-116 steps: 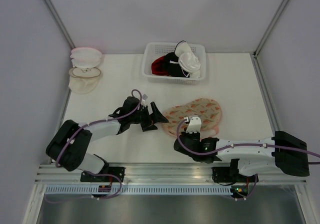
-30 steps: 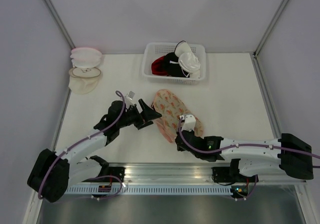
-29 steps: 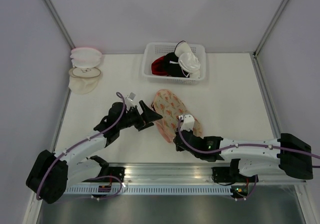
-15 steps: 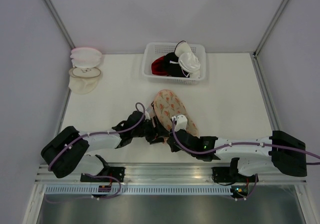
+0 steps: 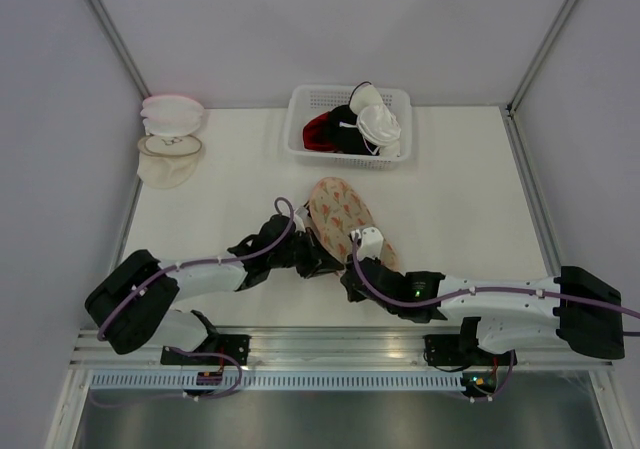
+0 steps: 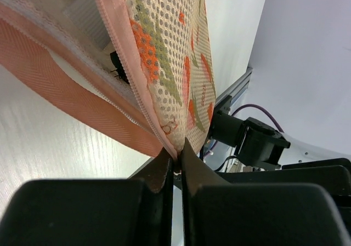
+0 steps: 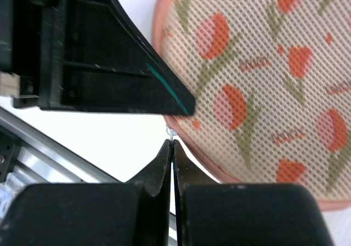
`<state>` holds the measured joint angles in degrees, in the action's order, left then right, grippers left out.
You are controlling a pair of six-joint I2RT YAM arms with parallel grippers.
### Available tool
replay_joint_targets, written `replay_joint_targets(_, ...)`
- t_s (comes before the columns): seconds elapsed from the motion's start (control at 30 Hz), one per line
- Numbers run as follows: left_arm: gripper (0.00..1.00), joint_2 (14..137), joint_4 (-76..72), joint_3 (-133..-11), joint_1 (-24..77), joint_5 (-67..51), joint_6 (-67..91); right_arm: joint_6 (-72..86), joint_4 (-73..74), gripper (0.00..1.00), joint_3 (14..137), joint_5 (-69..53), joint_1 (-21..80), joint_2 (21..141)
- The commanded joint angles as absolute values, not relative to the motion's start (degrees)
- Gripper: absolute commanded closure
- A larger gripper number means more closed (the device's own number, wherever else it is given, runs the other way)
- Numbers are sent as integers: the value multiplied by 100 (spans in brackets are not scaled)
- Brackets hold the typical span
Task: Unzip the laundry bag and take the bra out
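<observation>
The beige floral laundry bag (image 5: 340,209) lies mid-table, its near end lifted between both arms. In the left wrist view the bag (image 6: 164,59) hangs above my left gripper (image 6: 174,159), which is shut on the pink edge trim (image 6: 82,101) beside the zipper. My left gripper (image 5: 316,260) sits at the bag's near left end. The right gripper (image 7: 172,143) is shut on the small white zipper pull (image 7: 171,131) at the rim of the bag (image 7: 258,87). In the top view the right gripper (image 5: 351,268) is just right of the left one. The bra is hidden.
A white lattice basket (image 5: 300,134) with red, black and white garments (image 5: 355,129) stands at the back. A pink domed pouch (image 5: 172,114) and a white one (image 5: 168,159) lie at the back left. An aluminium rail (image 5: 340,344) runs along the near edge.
My left gripper was open left of the bag. It has moved right to the bag's near end and shut on the edge trim. The right gripper stayed shut there.
</observation>
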<state>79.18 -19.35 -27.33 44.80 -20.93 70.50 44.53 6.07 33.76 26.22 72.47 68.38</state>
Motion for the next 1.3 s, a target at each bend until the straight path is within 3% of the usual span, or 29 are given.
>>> replay_joint_targets(0.0, 98, 7937, -1776, -3076, 4290, -1854, 6759, 4702, 1458, 99, 3542, 2865, 7242, 6776)
replay_joint_targets(0.43, 98, 8506, -757, -3909, 3341, -2785, 5215, 6170, 3576, 100, 3594, 4402, 7207, 6653)
replay_joint_targets(0.6, 97, 9394, -440, -4859, 2998, -3365, 4291, 5628, 2869, 100, 3525, 4044, 7189, 6645)
replay_joint_targets(0.63, 95, 9535, -466, -5156, 2980, -3471, 4246, 5547, 2683, 100, 3429, 3930, 7189, 6627)
replay_joint_targets(0.7, 77, 9983, -693, -5387, 2953, -3751, 4288, 5319, 2122, 100, 3340, 3579, 7189, 6592)
replay_joint_targets(0.73, 58, 10080, -781, -5475, 2953, -3805, 4402, 5274, 1944, 100, 3262, 3481, 7189, 6601)
replay_joint_targets(0.83, 26, 9915, -1508, -5004, 2988, -3833, 4938, 5168, 1539, 100, 3225, 3305, 7181, 6714)
replay_joint_targets(0.87, 21, 9644, -1503, -4679, 3014, -3606, 5096, 5072, 1399, 100, 3260, 3261, 7189, 6811)
replay_joint_targets(1.03, 11, 8415, -1485, -3344, 3120, -3068, 5737, 4826, 916, 100, 3392, 3156, 7189, 7119)
replay_joint_targets(1.27, 9, 7638, -2134, -2444, 3638, -2585, 6538, 4333, 203, 100, 3437, 2602, 7189, 7251)
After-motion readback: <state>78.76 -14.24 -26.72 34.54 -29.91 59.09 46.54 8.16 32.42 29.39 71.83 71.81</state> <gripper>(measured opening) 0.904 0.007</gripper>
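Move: The left hand already pinches the edge of the laundry bag, whose middle lies some 11 cm ahead and 1 cm to its right, about 3 cm below. The zipper pull, in the right fingers, sits roughly 2 cm behind it and 2 cm below, level sideways; the white basket is about 34 cm ahead and 2 cm right. From the right hand the laundry bag's middle is some 13 cm ahead, 1 cm right and 2 cm below. Left pulls bag edge about 11 cm forward, releases, returns; right keeps the zipper pull, swinging right, then back. ##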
